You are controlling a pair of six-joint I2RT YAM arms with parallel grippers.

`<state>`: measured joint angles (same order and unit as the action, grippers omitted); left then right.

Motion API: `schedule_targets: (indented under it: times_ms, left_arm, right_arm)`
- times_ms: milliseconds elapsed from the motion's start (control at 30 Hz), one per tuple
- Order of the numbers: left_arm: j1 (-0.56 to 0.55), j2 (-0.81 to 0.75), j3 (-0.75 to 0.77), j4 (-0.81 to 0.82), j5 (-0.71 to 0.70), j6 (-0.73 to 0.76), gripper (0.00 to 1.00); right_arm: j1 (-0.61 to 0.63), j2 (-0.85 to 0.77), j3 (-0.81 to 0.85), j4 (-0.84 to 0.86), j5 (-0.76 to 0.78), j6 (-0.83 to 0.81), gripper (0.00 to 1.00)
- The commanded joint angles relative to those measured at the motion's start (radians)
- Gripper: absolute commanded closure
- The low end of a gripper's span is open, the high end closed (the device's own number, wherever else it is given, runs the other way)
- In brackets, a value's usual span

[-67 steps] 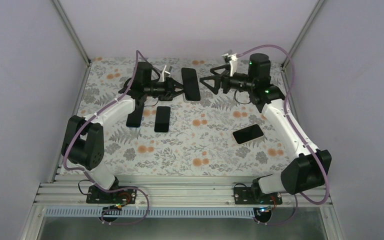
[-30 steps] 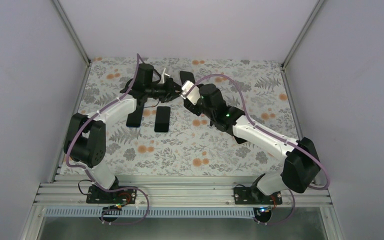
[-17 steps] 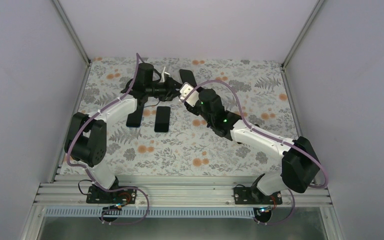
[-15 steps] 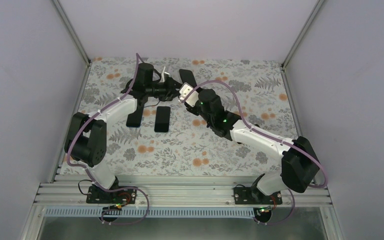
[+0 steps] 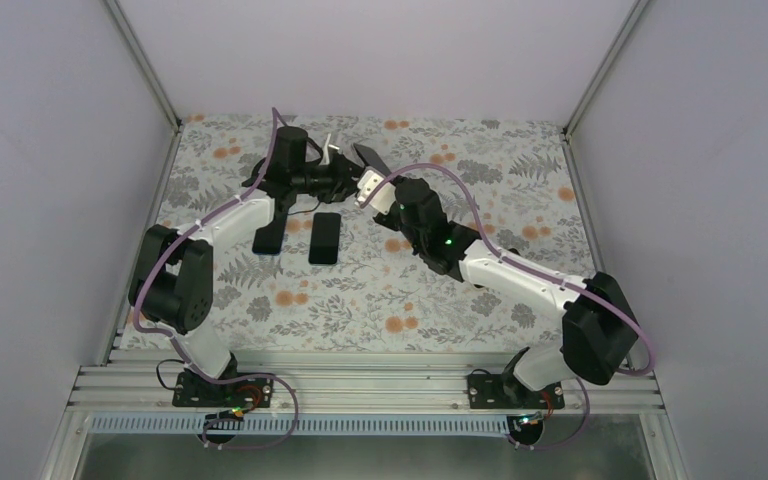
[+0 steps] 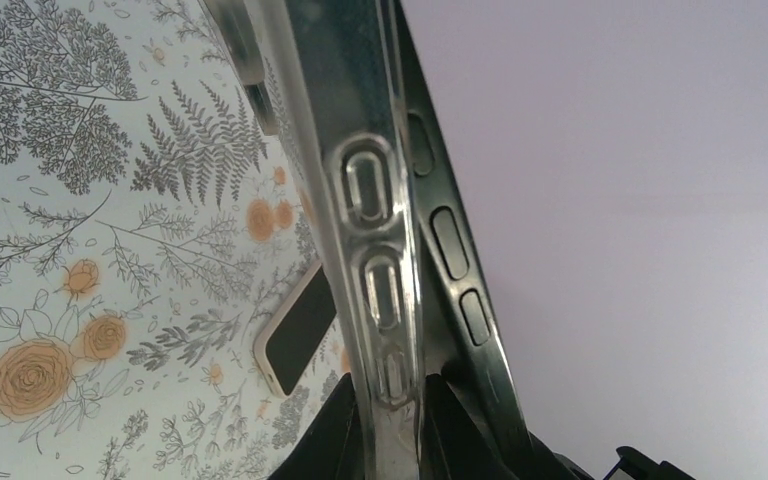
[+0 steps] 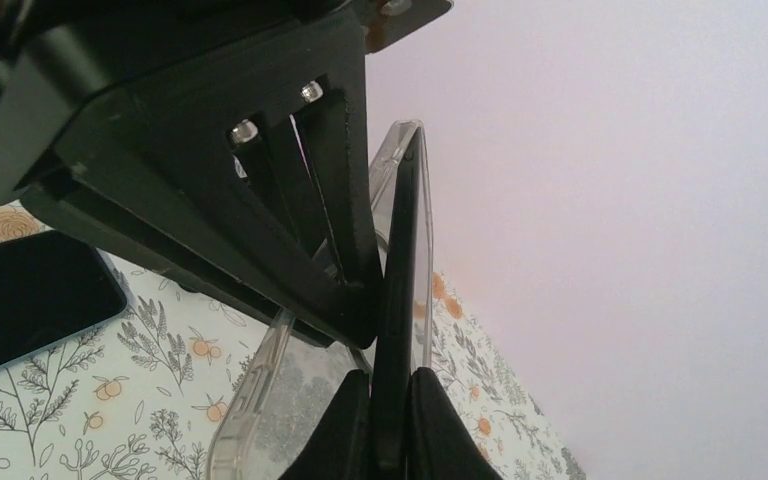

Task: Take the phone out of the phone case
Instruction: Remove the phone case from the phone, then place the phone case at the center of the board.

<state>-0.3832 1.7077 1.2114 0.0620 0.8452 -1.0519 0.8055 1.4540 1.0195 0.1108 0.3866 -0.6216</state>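
My left gripper [image 5: 346,179] is shut on the side wall of a clear phone case [image 6: 368,230], held up on edge above the back middle of the table. A black phone [image 5: 369,156] sits in that case, and in the left wrist view its dark edge with side buttons [image 6: 449,243] angles away from the clear wall. My right gripper [image 5: 371,182] meets it from the right and is shut on the phone's thin black edge [image 7: 398,290]. The case's clear rim [image 7: 247,405] shows on both sides of the phone, with the left gripper's black body [image 7: 190,150] close above.
Two dark phones [image 5: 269,238] [image 5: 325,237] lie flat left of centre, under the left arm. A beige-cased phone [image 6: 298,331] lies on the floral cloth further right, mostly under my right arm in the top view. Grey walls enclose the table.
My right arm swung from the back right across to the left gripper and shut on the phone. Over the last half second the phone has tilted a little away from the case.
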Motion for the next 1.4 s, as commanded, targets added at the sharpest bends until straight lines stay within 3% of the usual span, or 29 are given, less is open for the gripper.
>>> schedule_targets:
  times_ms: [0,400,633,1000,1367]
  left_arm:
    - [0.019,-0.030,0.000,-0.044,0.007,0.078,0.98]
    - [0.055,-0.014,0.028,-0.202,-0.185,0.221,0.98]
    - [0.059,0.051,0.109,-0.243,-0.206,0.364,0.98]
    - [0.057,0.273,0.328,-0.358,-0.123,0.614,0.98]
    - [0.033,0.552,0.638,-0.535,-0.119,0.708,0.98]
  right_arm:
    - [-0.043,-0.043,0.052,-0.004,0.098,0.010,0.96]
    - [-0.144,-0.085,0.251,-0.250,-0.109,0.216,0.96]
    - [-0.222,-0.118,0.332,-0.347,-0.236,0.310,0.96]
    - [-0.306,-0.133,0.316,-0.364,-0.311,0.367,0.96]
    - [-0.351,-0.111,0.317,-0.369,-0.349,0.388,0.96]
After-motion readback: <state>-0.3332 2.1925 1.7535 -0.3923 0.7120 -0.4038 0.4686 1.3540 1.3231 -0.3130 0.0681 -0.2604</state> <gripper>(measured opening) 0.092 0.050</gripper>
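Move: My left fingers still grip the clear case by its button side; the phone, already peeled partly out, has its middle about 5 cm ahead, 3 cm to the right and 2 cm above that hand. My right hand holds the phone, its middle 4 cm ahead, 2 cm left and 2 cm up from those fingers. On the cloth, 22 cm below my left hand, a black phone lies level with it and about 8 cm left. After a short hold I pull the two apart: my right hand lifts the pinched phone about 10 cm up and to the right, while my left draws the case some 5 cm left and a little down. Then my left carries the case forward, down and slightly right towards the cloth, its fingers dipping some 20 degrees; my right drifts farther right and rolls its left side up. Both grips stay shut. ##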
